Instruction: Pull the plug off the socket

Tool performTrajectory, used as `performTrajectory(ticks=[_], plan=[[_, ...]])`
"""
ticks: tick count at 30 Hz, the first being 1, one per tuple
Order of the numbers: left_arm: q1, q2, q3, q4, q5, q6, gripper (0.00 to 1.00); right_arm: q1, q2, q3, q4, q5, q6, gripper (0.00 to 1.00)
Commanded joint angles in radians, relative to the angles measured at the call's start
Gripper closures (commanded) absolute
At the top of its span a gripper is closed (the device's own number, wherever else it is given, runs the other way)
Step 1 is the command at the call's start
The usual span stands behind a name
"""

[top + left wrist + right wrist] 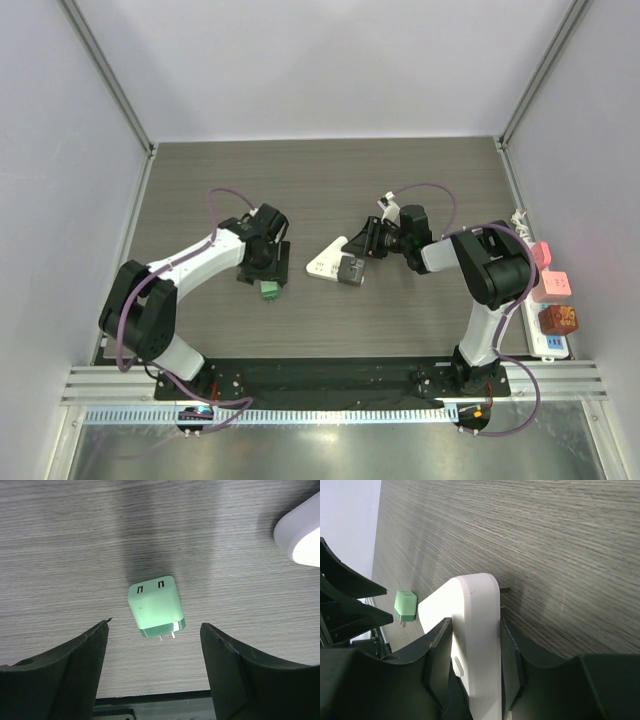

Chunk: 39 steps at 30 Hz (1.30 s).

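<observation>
The mint-green plug (156, 606) lies on the wood-grain table, its two prongs pointing toward the table's front edge, and nothing touches it. My left gripper (154, 629) hovers over it, open, a finger well clear on either side. From above, the plug (270, 290) shows just below the left gripper (262, 272). The white socket (475, 630) lies flat, separate from the plug, and my right gripper (474, 647) is shut on it with both pads flat against its sides. The top view shows the socket (326, 262) left of the right gripper (368, 243).
A grey adapter (351, 270) sits against the socket's right end. A white power strip (540, 335) with a pink block (549, 283) and a brown block (558, 319) lies along the right wall. Enclosure walls ring the table.
</observation>
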Motion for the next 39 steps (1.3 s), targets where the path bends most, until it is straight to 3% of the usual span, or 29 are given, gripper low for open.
performTrajectory(ticks=[1,6,11,15,24,39], plan=[[0.003,-0.072,0.037,0.026,-0.038,-0.013,0.25,-0.002,0.044,0.0,-0.063,0.062,-0.025,0.99],[-0.044,-0.253,-0.007,0.216,0.066,-0.032,0.17,-0.002,0.045,0.005,-0.066,0.061,-0.025,0.99],[-0.253,-0.287,0.017,0.318,-0.068,0.013,0.11,-0.002,0.051,0.007,-0.069,0.062,-0.027,0.99],[-0.345,-0.23,0.05,0.338,-0.148,0.028,0.01,-0.002,0.053,0.011,-0.069,0.065,-0.028,0.99],[-0.466,-0.017,0.191,0.329,-0.272,0.059,0.0,-0.002,0.061,0.016,-0.072,0.061,-0.025,0.99],[-0.492,0.215,0.353,0.286,-0.263,0.071,0.02,-0.002,0.051,0.011,-0.069,0.055,-0.022,0.99]])
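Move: The black plug, still in the white socket, is roughly 19 cm to the left hand's right, 4 cm ahead and slightly lower. The socket's middle lies about 15 cm right, 6 cm ahead and 3 cm down; the released green plug is 5 cm below and 1 cm ahead, level sideways. From the right hand, still gripping the socket, the black plug is some 4 cm back and 2 cm left, about 1 cm down. The left hand arcs up and some 20 cm right towards the black plug, opening wide, fingers tilting forward. ##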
